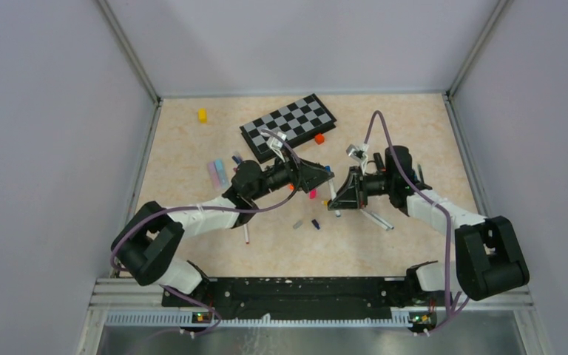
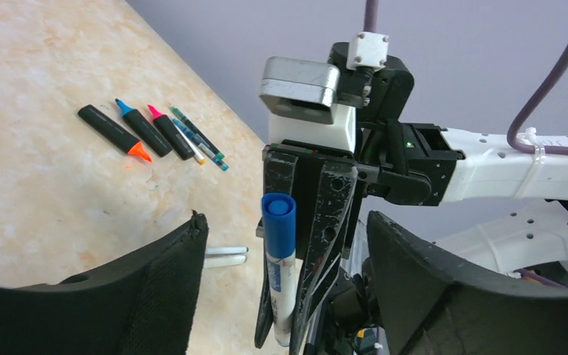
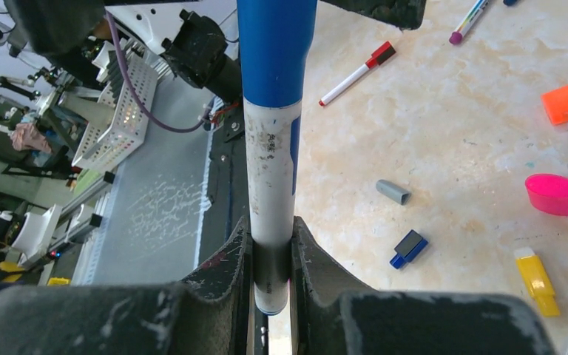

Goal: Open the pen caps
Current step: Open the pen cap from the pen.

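Observation:
My right gripper (image 3: 270, 238) is shut on the lower barrel of a white pen (image 3: 269, 177), which still wears its blue cap (image 3: 275, 44). In the left wrist view the same blue cap (image 2: 278, 220) points towards the camera. My left gripper (image 2: 288, 292) stands wide open around it, its black fingers (image 2: 159, 296) well clear on both sides. From above, the left gripper (image 1: 324, 176) and right gripper (image 1: 339, 198) meet nose to nose at mid-table. Loose caps lie on the table: grey (image 3: 393, 191), blue (image 3: 409, 248), pink (image 3: 553, 194), yellow (image 3: 536, 272).
A black-and-grey chessboard (image 1: 287, 126) lies at the back, with an orange block (image 1: 319, 138) beside it and a yellow block (image 1: 202, 115) to its left. Black highlighters (image 2: 144, 127) and thin pens (image 2: 196, 137) lie in a row. A red-capped pen (image 3: 355, 74) lies near the front.

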You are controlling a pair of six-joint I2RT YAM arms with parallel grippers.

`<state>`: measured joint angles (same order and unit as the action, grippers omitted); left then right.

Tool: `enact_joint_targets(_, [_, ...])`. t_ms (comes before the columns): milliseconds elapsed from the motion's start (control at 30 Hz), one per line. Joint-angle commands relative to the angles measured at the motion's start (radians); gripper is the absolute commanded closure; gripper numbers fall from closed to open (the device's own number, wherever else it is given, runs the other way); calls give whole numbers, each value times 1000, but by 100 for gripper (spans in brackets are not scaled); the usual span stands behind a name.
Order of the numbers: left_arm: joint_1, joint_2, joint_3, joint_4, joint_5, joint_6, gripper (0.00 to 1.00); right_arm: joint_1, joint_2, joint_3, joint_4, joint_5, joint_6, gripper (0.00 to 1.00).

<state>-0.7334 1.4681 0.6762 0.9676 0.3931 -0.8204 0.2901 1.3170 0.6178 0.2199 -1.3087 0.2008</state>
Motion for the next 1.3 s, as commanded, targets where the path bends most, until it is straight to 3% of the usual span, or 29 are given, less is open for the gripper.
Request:
enact_joint_targets(0, [2, 24, 59, 12, 75, -42, 24, 8, 8, 41, -36, -25, -74, 100])
enact_joint_targets(600, [-13, 73, 85, 31, 74, -58, 63, 11, 19, 51, -68, -11, -86, 100])
enact_joint_targets(767, [-17, 77, 91, 22, 74, -41, 84, 11, 19, 53, -72, -10, -85, 100])
enact_joint_targets(833, [-17, 74, 89, 21, 69, -33, 99, 12, 19, 53, -76, -10, -89, 100])
enact_joint_targets(1033, [13, -19, 94, -16, -69, 54, 100, 26, 30, 57, -130, -1, -127, 100])
enact_joint_targets(1267, [182, -202, 164, -76, -321, 175, 100, 79, 88, 93, -261, 2, -194, 100])
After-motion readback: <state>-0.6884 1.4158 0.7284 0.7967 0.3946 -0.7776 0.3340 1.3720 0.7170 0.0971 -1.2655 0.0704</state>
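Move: The blue marker cap is already between your open left fingers, its middle only about 2 cm to the right of the left hand and 2 cm below. From the right hand, which pinches the marker's lower body, it lies some 6 cm ahead and 8 cm up. On the table about 24 cm below the left hand are the navy cap, 1 cm ahead and 3 cm left, the grey cap, 1 cm ahead and 9 cm left, and the pink cap, 12 cm ahead and 4 cm left. Ease the left gripper about 1.5 cm right and down over the blue cap while closing its wide-open fingers until they pinch it. Then pull left, up and somewhat forward, speeding up over some 4 cm; keep the right grip on the white body, with that hand first sinking about 1 cm, then going forward, left and up after the pull. ##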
